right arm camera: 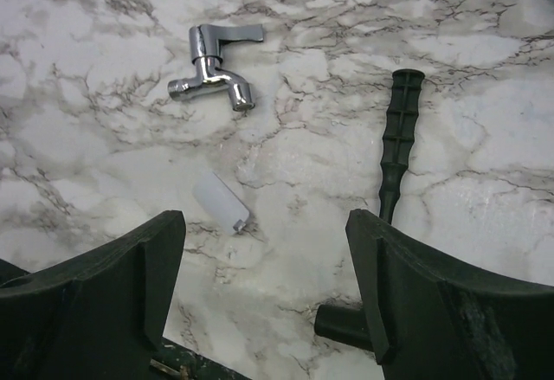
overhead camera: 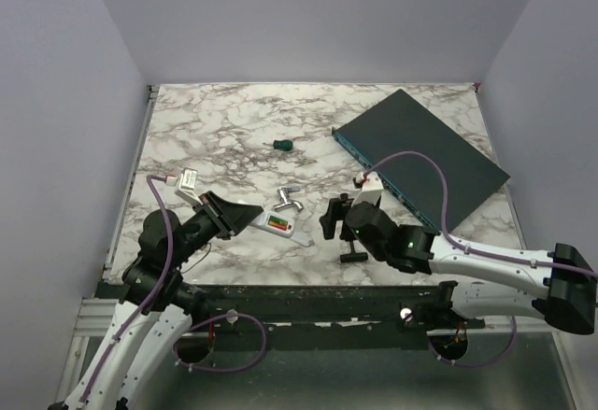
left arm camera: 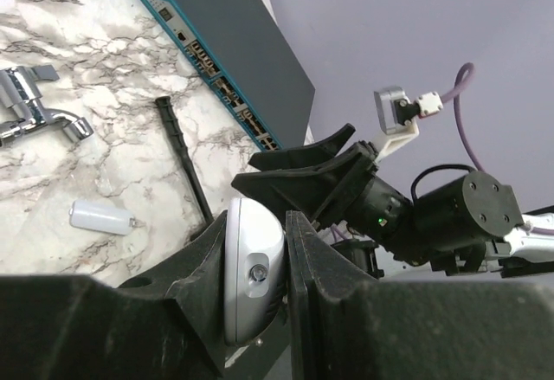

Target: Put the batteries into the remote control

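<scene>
The white remote control (overhead camera: 280,226) is pinched at one end by my left gripper (overhead camera: 252,214) and held well above the marble. In the top view an orange-red battery (overhead camera: 276,223) shows in its upturned face beside a green patch. The left wrist view has the remote's rounded end (left arm camera: 251,267) edge-on between the fingers of the left gripper (left arm camera: 255,222), which is shut on it. My right gripper (overhead camera: 330,219) hovers open just right of the remote. Its jaws (right arm camera: 267,224) stand wide over bare marble, holding nothing.
A small white cover piece (right arm camera: 221,201) lies on the marble ahead of the right jaws. A silver tap (overhead camera: 288,200) sits behind the remote. A black ribbed handle (right arm camera: 396,142) lies by the right gripper. A green screwdriver (overhead camera: 282,145) and a dark teal flat box (overhead camera: 420,153) lie farther back.
</scene>
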Action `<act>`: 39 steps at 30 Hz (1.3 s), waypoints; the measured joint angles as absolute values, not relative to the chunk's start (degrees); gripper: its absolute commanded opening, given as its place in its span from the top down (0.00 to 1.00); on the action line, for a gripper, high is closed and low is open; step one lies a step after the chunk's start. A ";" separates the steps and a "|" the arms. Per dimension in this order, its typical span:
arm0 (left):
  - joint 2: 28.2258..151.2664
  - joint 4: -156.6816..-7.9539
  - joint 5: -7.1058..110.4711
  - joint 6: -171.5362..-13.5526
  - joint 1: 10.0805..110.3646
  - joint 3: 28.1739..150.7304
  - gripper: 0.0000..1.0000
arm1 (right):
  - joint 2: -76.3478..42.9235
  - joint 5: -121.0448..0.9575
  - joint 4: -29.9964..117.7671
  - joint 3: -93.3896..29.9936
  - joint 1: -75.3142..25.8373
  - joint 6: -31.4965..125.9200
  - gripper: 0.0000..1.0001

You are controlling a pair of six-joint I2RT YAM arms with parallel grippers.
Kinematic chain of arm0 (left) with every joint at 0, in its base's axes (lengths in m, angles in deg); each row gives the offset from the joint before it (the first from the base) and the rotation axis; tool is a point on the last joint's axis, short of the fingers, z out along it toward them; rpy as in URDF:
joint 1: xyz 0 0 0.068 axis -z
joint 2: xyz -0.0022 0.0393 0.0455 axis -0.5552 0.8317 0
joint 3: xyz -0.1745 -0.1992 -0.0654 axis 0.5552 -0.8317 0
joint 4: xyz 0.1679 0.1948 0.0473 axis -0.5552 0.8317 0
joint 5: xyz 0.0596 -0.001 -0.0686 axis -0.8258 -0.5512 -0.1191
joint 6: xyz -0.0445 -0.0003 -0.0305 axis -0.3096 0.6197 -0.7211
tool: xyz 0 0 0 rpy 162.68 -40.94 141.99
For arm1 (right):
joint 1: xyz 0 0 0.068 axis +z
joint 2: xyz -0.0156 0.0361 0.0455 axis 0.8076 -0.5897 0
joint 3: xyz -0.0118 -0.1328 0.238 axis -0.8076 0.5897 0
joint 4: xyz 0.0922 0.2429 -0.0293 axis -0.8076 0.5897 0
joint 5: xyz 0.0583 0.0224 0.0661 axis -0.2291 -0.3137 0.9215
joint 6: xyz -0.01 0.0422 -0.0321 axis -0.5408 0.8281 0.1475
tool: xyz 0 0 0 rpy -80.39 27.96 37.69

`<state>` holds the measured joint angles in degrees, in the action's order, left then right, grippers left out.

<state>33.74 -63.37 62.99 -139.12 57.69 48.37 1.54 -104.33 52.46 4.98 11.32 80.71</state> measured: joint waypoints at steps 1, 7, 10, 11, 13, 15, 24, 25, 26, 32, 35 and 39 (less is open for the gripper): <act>33.74 -62.94 63.39 -138.85 57.03 48.37 1.00 | 0.86 -102.19 52.44 5.00 10.30 79.64 0.14; 34.42 -60.77 65.77 -136.47 54.32 48.40 1.00 | -0.56 -84.28 47.78 8.50 7.96 68.93 0.15; 36.30 -60.75 67.78 -135.51 53.67 48.37 1.00 | -2.72 -76.04 44.79 9.11 7.98 63.20 0.17; 36.60 -60.75 68.15 -135.29 53.62 48.35 1.00 | -3.86 -74.21 43.85 9.11 8.00 61.54 0.17; 36.65 -60.73 68.68 -135.01 53.56 48.33 1.00 | -6.37 -71.63 42.69 8.95 8.02 58.22 0.17; 36.14 -60.75 68.94 -134.72 53.56 48.33 1.00 | -9.10 -70.06 42.58 8.43 8.00 55.16 0.18; 35.25 -60.64 69.70 -134.31 53.25 48.33 1.00 | -17.08 -69.29 40.00 6.13 8.00 45.00 0.17; 35.22 -60.60 69.81 -134.22 53.19 48.33 1.00 | -17.61 -69.29 39.56 5.96 8.00 44.39 0.17; 35.22 -60.44 69.88 -134.07 53.12 48.33 1.00 | -18.11 -69.31 39.02 5.87 8.00 43.84 0.17; 35.29 -57.12 69.38 -133.10 52.16 49.40 1.00 | -20.51 -69.33 35.54 5.85 8.00 40.95 0.19; 35.44 -55.20 67.93 -132.71 51.72 50.43 1.00 | -22.33 -69.49 34.38 5.76 8.00 40.04 0.21; 35.51 -53.12 66.34 -132.34 50.74 50.71 1.00 | -24.69 -69.64 33.95 5.61 8.00 39.27 0.24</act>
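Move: The battery cover lies flat on the table, some 9 cm to the left of the open right gripper, about 2 cm ahead and roughly 15 cm below. The tap stands about 11 cm farther out than the cover and 3 cm left of it; the hammer lies some 3 cm to the right of the right gripper, 5 cm ahead. From the left hand, the cover is about 8 cm ahead, 10 cm to the right and 25 cm below. Bring the empty right gripper down about 12 cm and left about 7 cm to just short of the battery cover, drawing back slightly, and turn it some 50 degrees counter-clockwise so the fingers line up with the cover's length. Keep the fingers open. With the left hand keep hold of the remote, letting it sink about 3 cm and ease left at the end. ##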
